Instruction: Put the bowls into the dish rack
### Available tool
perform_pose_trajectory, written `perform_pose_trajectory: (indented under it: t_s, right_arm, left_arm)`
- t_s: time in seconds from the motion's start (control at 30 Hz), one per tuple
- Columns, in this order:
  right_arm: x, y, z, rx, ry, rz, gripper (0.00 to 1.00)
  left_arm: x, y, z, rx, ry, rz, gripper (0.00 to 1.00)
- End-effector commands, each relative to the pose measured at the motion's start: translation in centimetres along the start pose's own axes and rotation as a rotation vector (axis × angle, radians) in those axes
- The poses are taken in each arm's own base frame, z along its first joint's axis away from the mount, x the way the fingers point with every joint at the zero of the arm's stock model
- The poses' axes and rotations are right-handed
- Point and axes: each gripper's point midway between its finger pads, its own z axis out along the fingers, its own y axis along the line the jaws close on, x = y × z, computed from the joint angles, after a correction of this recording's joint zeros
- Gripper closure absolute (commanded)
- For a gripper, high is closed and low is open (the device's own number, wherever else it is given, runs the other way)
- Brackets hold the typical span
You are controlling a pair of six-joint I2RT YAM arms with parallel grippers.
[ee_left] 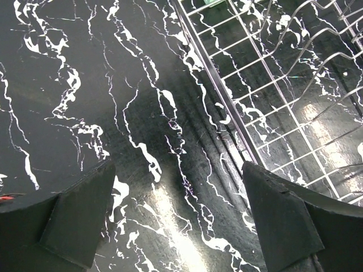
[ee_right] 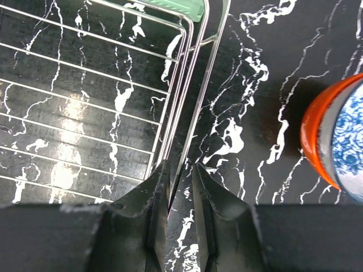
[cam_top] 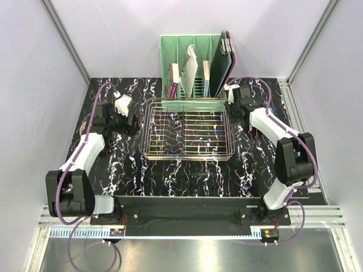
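The dish rack [cam_top: 187,157], a chrome wire basket, stands mid-table with nothing in it. My right gripper [cam_top: 229,105] is at its far right corner. In the right wrist view its jaws [ee_right: 181,173] are drawn close on either side of the rack's top rim wire [ee_right: 195,107], which lies against the left finger. A stack of bowls, an orange-red one and one with a blue and white pattern among them, shows at that view's right edge, on the table beside the rack. My left gripper [cam_top: 131,122] hangs wide open over bare marble [ee_left: 178,221], just left of the rack's side rim [ee_left: 215,93].
A green slotted organizer [cam_top: 190,62] holding books and dark flat boards [cam_top: 224,59] stands right behind the rack. White walls close in the black marble table on the left, back and right.
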Motion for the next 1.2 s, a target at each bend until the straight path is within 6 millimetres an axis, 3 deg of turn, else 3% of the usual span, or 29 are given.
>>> perform_pose_trajectory:
  t_s: [0.0,0.3,0.43,0.63,0.7,0.9,1.03,1.17]
  right_arm:
    - [-2.5,-1.8,-2.3,0.083,-0.097,-0.019,0.72]
    - [-1.2,-2.4,-2.7,0.119,-0.081,-0.037,0.73]
    - [-0.6,-2.6,-2.6,0.125,-0.07,-0.038,0.73]
    - [-2.0,-3.0,-3.5,0.142,-0.107,-0.043,0.68]
    - [-2.5,-2.9,-4.0,0.134,-0.126,-0.049,0.61]
    - [-4.8,-2.0,-7.9,0.07,-0.216,-0.046,0.35]
    - [-6.4,-2.6,-11.4,0.096,-0.302,-0.05,0.3]
    - [-6.2,-5.8,-12.2,0.207,-0.309,-0.019,0.3]
  left_arm:
    - [-1.6,-0.7,0.0,0.028,-0.061,0.041,0.01]
    - [-1.7,-0.7,0.1,0.024,-0.055,0.04,0.01]
    - [-2.2,-1.6,0.4,0.043,-0.057,0.052,0.01]
    - [-2.0,-2.4,0.6,0.061,-0.049,0.06,0.01]
    - [-2.1,-2.7,0.6,0.065,-0.046,0.065,0.01]
    - [-3.1,-2.2,-0.3,0.029,-0.075,0.076,0.01]
    - [-4.5,-2.1,-1.2,0.013,-0.104,0.082,0.01]
    - [-5.8,-2.1,-2.4,-0.003,-0.136,0.091,0.01]
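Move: The dish rack's right rim is already between the right fingertips; the rack's middle lies about 20 cm left of that hand, 5 cm back and 4 cm down. The stacked bowls sit roughly 13 cm to its right, about level with it, and the green file holder some 17 cm left and 16 cm farther out. From the left hand, the rack's middle is about 22 cm right, 1 cm back; the left-side bowls lie some 18 cm left and 3 cm back. Keep the right fingers on the rack's right rim and drag it about 2 cm to the right, then open, come free of the rim and rise some 10 cm, drifting slightly back and tipping the fingers up about 15 degrees. Meanwhile bring the wide-open left gripper about 2.5 cm right along with the rack's left side, seeming to push it, and finally lift a centimetre. ##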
